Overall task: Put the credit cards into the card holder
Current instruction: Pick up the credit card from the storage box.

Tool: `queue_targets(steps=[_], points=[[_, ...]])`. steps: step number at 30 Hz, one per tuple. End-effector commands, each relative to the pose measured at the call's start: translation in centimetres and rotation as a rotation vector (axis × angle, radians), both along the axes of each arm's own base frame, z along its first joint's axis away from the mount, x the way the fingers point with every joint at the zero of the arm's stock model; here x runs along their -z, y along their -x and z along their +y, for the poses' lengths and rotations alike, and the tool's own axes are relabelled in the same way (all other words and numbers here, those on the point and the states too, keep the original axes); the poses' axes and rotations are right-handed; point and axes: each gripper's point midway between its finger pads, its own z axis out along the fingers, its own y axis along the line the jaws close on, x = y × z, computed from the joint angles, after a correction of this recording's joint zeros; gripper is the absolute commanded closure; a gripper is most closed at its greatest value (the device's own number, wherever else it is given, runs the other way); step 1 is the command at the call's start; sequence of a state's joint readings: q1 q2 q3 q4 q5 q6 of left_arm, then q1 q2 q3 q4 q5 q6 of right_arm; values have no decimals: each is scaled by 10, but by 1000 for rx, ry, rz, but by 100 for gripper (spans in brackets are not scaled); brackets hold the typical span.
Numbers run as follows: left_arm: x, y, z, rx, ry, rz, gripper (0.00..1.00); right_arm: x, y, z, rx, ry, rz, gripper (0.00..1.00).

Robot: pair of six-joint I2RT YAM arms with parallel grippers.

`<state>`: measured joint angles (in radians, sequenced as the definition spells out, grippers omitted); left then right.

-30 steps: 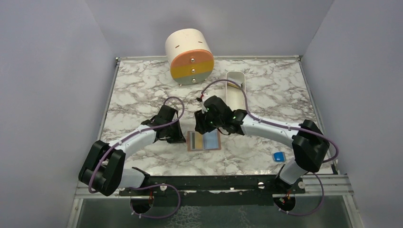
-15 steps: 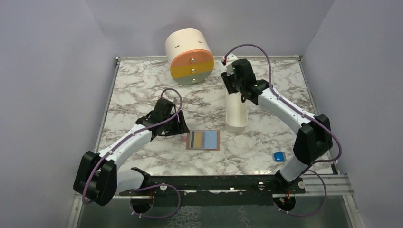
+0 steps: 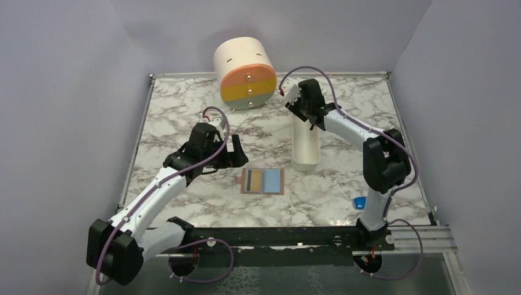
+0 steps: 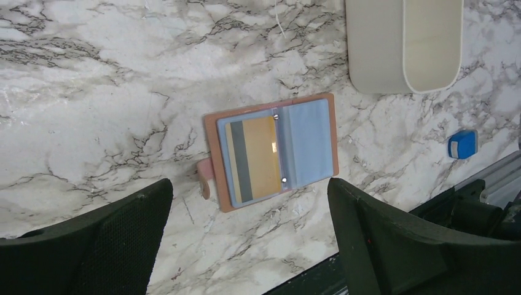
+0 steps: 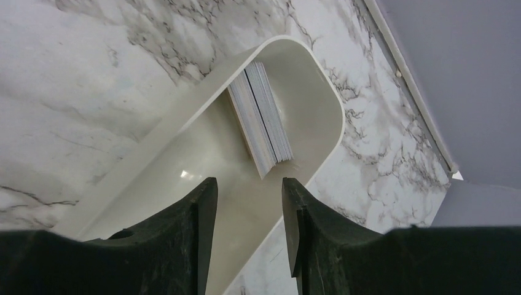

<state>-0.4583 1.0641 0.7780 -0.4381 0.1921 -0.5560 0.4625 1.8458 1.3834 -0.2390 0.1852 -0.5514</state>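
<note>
The card holder [image 3: 274,181] lies open and flat on the marble, tan outside and light blue inside [image 4: 307,142]. A tan card with a grey stripe [image 4: 253,161] sits in its left pocket. My left gripper [image 3: 234,153] hovers left of the holder, wide open [image 4: 249,185], with nothing between its fingers. More credit cards [image 5: 262,120] stand on edge as a stack at the far end of the white tray [image 3: 305,146]. Just above that stack my right gripper [image 3: 299,103] is part open [image 5: 249,184] and holds nothing.
A cream drum with orange, yellow and grey bands [image 3: 244,72] stands at the back. A small blue block [image 3: 360,201] lies near the right arm's base, also in the left wrist view [image 4: 462,144]. The tray's near end [image 4: 402,46] is beyond the holder.
My left gripper has opened wide and drawn back up from the holder's left edge. My right arm has swung from over the holder to the tray's far end.
</note>
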Motion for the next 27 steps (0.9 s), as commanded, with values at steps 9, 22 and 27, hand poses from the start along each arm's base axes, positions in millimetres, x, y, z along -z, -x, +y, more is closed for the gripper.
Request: queue_targets(steps=[9, 22, 27], points=[[-22, 3, 26, -57, -42, -165, 1, 26, -44, -5, -47, 118, -30, 57], [-16, 4, 31, -72, -68, -146, 1, 40, -65, -15, 0, 195, -94, 61], [-14, 4, 30, -68, -69, -137, 1, 49, -64, -16, 0, 199, -79, 57]])
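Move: The credit cards stand as a stack at the far end of the storage box, about 7 cm ahead of the right hand, in line sideways, and 8 cm below. The box's middle is some 12 cm nearer the base than the stack. The striped drawer unit sits about 15 cm ahead and 20 cm left of the right hand; the open card holder roughly 26 cm back and 16 cm left. From the left hand, the cards lie some 28 cm ahead, 24 cm right, 9 cm lower. No clear touch yet: the right hand dips into the far end of the storage box towards the card stack, about 5.5 cm down and 5 cm forward with a little drift right, its left side rolling down some 10 degrees, then stops with the part-open fingertips close about the stack's near end. The left hand, wide open, backs off about 2.5 cm left and 2 cm up from the card holder. ##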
